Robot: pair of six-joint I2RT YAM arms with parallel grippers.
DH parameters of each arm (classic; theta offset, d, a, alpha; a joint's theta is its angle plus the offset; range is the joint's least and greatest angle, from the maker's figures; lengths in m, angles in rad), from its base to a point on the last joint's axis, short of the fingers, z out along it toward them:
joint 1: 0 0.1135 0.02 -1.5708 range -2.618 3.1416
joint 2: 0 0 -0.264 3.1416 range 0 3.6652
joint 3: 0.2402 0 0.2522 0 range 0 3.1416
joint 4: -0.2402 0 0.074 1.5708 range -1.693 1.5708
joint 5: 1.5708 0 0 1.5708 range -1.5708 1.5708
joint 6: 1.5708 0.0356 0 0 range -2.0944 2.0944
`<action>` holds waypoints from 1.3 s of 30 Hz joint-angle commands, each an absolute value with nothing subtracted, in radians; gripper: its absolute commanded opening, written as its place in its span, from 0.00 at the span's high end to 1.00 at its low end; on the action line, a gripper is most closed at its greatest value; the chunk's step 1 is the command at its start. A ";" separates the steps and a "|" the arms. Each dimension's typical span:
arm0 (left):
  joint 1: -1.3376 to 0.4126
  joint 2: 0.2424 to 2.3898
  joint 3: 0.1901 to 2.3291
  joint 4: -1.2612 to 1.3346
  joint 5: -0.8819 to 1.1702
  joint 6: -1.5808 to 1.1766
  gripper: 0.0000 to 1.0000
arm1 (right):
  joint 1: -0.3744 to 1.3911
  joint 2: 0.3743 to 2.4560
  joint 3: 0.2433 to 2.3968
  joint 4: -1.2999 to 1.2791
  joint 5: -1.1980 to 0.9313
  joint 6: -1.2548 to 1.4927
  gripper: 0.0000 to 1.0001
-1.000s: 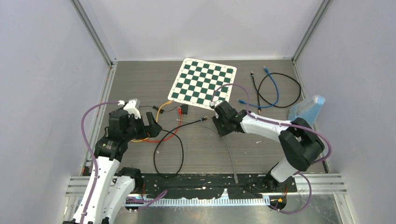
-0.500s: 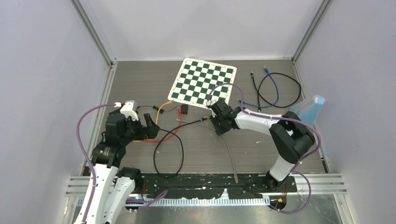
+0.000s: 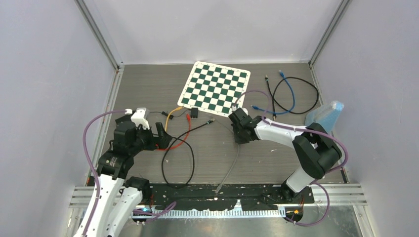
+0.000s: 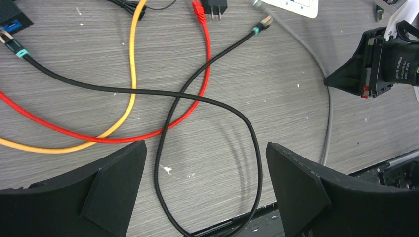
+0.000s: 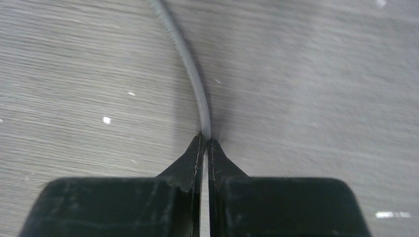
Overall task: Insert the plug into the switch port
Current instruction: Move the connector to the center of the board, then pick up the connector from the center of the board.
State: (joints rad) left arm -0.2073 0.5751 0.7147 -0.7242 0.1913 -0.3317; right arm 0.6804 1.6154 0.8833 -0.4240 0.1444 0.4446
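Observation:
My right gripper (image 5: 205, 140) is shut on a thin grey cable (image 5: 190, 69) low over the tabletop; in the top view the right gripper (image 3: 240, 134) sits mid-table and the grey cable (image 3: 228, 168) trails toward the near rail. A black cable's free plug (image 4: 266, 20), gold-tipped with a teal boot, lies on the wood (image 3: 211, 121). The switch (image 4: 11, 20), a black box with a blue port, shows at the top-left corner of the left wrist view. My left gripper (image 4: 206, 145) hangs open above a black cable loop (image 4: 247, 133), holding nothing.
Red (image 4: 74, 136) and yellow (image 4: 129, 84) cables cross the left of the table. A black power adapter (image 3: 194, 113) lies near the green chessboard (image 3: 215, 86). Blue and black cables (image 3: 291, 94) coil at back right beside a blue bag (image 3: 323, 116).
My right gripper has closed onto the grey cable and shifted slightly right. The cable's near end swung left along the rail. The left arm edged a little.

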 commanded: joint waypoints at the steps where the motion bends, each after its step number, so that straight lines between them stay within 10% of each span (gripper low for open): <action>1: -0.241 0.550 0.742 -0.718 0.173 -0.313 0.04 | 0.646 1.584 0.797 -0.674 0.262 0.557 0.95; 27: -0.272 0.504 0.733 -0.715 0.151 -0.320 0.03 | 0.557 1.043 0.383 -0.402 0.262 1.526 0.93; 33: -0.272 0.548 0.735 -0.703 0.177 -0.326 0.04 | 0.573 1.052 0.507 -0.447 0.252 1.478 0.46; 39: -0.289 0.614 0.753 -0.683 0.322 -0.337 0.09 | 0.573 0.910 0.640 -0.601 0.428 1.178 0.34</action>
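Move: The right hand already pinches the grey cable just above the table; the bare spot it is being taken to is about 5 cm back and 7 cm to its right. The cable's near grey plug lies some 21 cm back and 7 cm left, past the table's front edge, the black plug about 6 cm ahead and 9 cm left, and the chessboard's middle about 19 cm ahead and 8 cm left. From the left hand, that spot is roughly level ahead, 30 cm right and 17 cm below. The right hand keeps its pinch on the grey cable and drags it low over the table, about 7 cm to the right and 5 cm back, away from the black plug, turning clockwise some 60 degrees with a roll that lifts its left side, mostly once the rightward sweep has ended. There the fingers open to a little over half, let go of the cable, and the hand rises about 5 cm off it, easing slightly forward and left. ##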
